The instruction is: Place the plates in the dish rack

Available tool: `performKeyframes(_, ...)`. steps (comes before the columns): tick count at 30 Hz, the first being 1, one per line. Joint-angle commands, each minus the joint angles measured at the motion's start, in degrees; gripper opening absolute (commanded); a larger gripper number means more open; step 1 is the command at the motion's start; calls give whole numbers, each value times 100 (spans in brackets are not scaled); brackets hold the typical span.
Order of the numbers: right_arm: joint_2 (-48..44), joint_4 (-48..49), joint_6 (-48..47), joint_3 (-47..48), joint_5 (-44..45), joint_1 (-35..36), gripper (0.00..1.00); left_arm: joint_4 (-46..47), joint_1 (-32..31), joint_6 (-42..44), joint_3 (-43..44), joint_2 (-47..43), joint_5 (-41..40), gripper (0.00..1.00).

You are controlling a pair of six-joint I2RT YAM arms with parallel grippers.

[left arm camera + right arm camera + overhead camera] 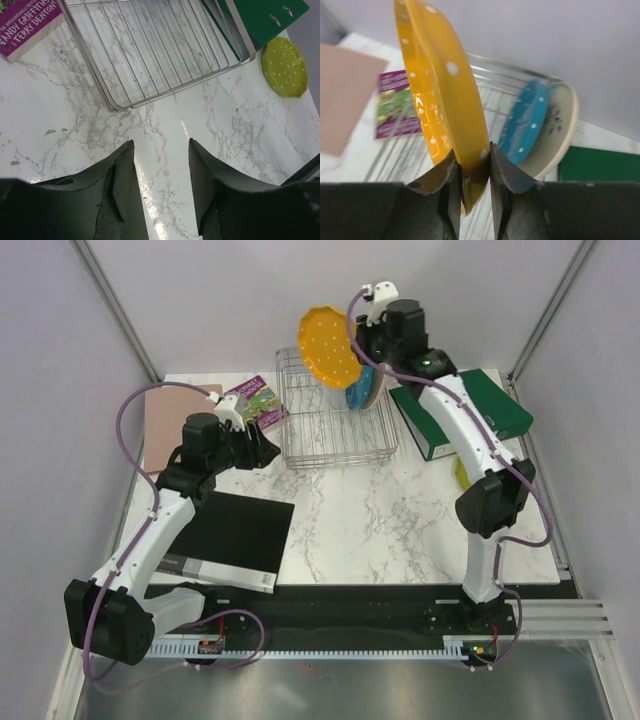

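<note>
My right gripper (357,344) (472,157) is shut on the rim of the orange dotted plate (328,345) (445,95) and holds it on edge above the silver wire dish rack (330,425) (150,55). The blue dotted plate (358,395) (525,122) and the cream plate (372,390) (557,125) stand upright at the rack's right end. The green dotted plate (285,67) lies flat on the table right of the rack, mostly hidden by the right arm in the top view. My left gripper (268,450) (161,150) is open and empty, just left of the rack's front corner.
A green binder (465,410) (260,15) lies right of the rack. A purple book (255,400) (27,25) and a pink-brown board (175,425) lie at the back left. A black book (235,535) lies at the front left.
</note>
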Motion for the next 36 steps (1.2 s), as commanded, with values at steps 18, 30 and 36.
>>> performKeyframes(18, 1621, 3638, -1351, 742, 6763, 1597, 0, 520, 320, -182, -431, -230, 116, 54)
performKeyframes(30, 1981, 3128, -1167, 874, 6490, 1491, 0, 486, 347, -156, -563, -292, 107, 54)
performKeyframes(36, 2263, 3075, -1001, 1085, 6807, 1474, 0, 398, 382, -182, -537, -309, 116, 54)
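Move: The slot for the orange plate, beside the blue plate in the dish rack, lies about 8 cm ahead of the right hand, 2 cm to its left and some 22 cm below. The blue plate stands about 7 cm ahead and 2 cm to the right, the cream plate about 8 cm ahead and 6 cm to the right, both around 22 cm down. From the left hand the slot is some 27 cm ahead, 19 cm to the right and 10 cm lower. The orange plate, still pinched by its rim in the right hand, swings edge-on to the rack as the wrist turns some 45 degrees clockwise and its left side dips. It first goes about 7 cm left, then back right towards the blue plate, working forward about 6 cm and sinking about 10 cm, still going down at the end. ##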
